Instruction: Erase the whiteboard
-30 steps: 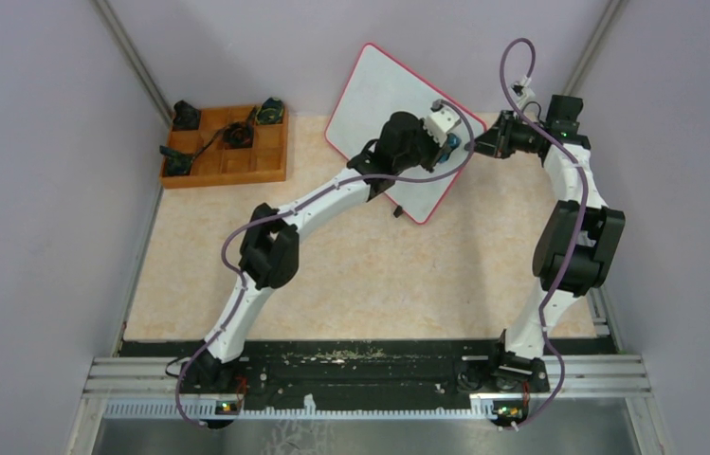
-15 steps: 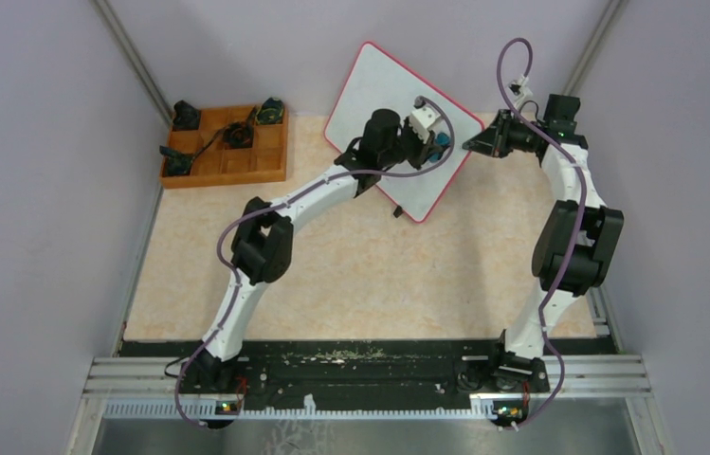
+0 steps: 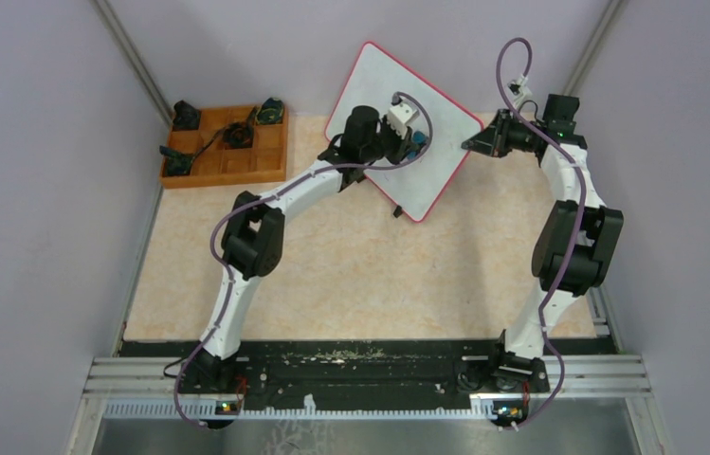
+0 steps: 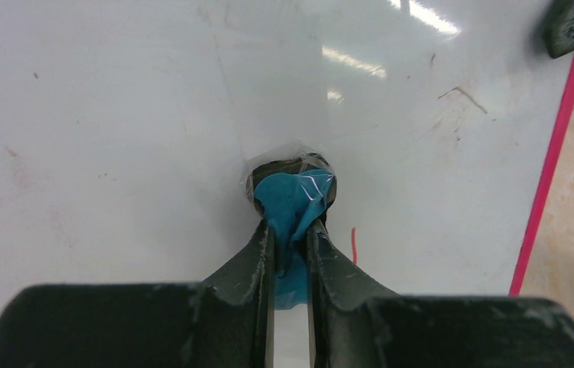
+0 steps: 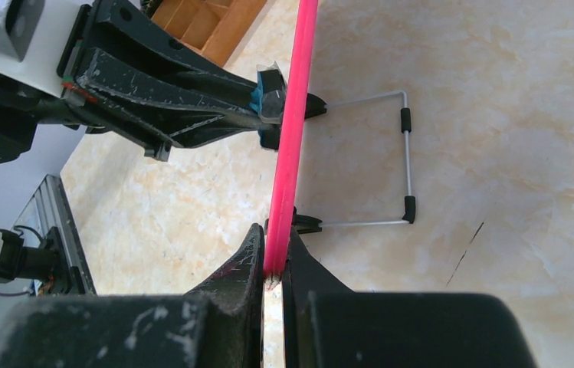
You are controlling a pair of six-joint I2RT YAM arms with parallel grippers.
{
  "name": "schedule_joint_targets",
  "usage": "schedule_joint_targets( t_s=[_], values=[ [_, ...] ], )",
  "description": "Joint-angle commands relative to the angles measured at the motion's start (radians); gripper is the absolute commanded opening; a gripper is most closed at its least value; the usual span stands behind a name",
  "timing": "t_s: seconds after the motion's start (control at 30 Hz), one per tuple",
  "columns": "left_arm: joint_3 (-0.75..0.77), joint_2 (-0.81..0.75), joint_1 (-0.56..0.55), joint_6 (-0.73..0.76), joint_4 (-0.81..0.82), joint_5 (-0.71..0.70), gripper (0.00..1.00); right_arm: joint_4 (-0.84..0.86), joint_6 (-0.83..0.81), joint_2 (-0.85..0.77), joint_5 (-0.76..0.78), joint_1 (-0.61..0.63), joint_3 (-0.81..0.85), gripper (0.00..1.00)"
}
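The whiteboard (image 3: 379, 85), white with a red-pink frame, stands tilted at the back of the table. My left gripper (image 3: 414, 142) is shut on a blue eraser (image 4: 293, 201) wrapped in clear film and presses it against the board face (image 4: 115, 115). A short red stroke (image 4: 353, 244) remains just right of the eraser. My right gripper (image 3: 473, 144) is shut on the board's right edge; in the right wrist view the pink frame (image 5: 293, 138) runs between my fingers (image 5: 237, 264), with the left gripper (image 5: 264, 96) on the far side.
An orange compartment tray (image 3: 270, 166) with dark small parts sits at the back left. The board's wire stand (image 5: 402, 157) with black feet rests on the beige tabletop (image 3: 379, 275). Grey walls close in on three sides.
My left gripper has slid the eraser leftward and down across the board, from near the right edge toward the middle. The right gripper keeps its hold on the frame.
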Motion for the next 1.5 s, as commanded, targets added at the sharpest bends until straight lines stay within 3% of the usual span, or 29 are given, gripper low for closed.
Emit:
schedule_joint_targets(
  t_s=[0.0, 0.33, 0.83, 1.0, 1.47],
  values=[
    [-0.074, 0.044, 0.039, 0.047, -0.120, -0.119, 0.00, 0.023, -0.053, -0.075, -0.120, 0.039, -0.001, 0.00],
    [-0.075, 0.025, 0.023, 0.046, -0.119, -0.115, 0.00, 0.033, -0.047, -0.075, -0.122, 0.038, -0.005, 0.00],
    [-0.060, -0.004, -0.183, 0.024, -0.153, -0.081, 0.00, 0.033, -0.045, -0.080, -0.121, 0.039, -0.010, 0.00],
    [-0.022, 0.012, -0.195, 0.011, -0.173, -0.077, 0.00, 0.035, -0.045, -0.080, -0.121, 0.039, -0.011, 0.00],
    [-0.089, 0.001, -0.181, 0.026, -0.162, -0.109, 0.00, 0.038, -0.042, -0.074, -0.120, 0.038, -0.005, 0.00]
  ],
)
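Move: The left hand already grips the eraser against the board; a red stroke lies about 3 cm to this hand's right, 1 cm back and 2 cm lower. The board edge held by the right fingers is some 13 cm right, 1 cm ahead and slightly higher; the board's bottom corner is around 16 cm back, 2 cm right and 14 cm below. From the right hand, the stroke lies roughly 10 cm left, 2 cm back and 4 cm lower. The left hand nudges forward-left, then wipes the eraser about 6 cm back and right towards the board's right edge. ##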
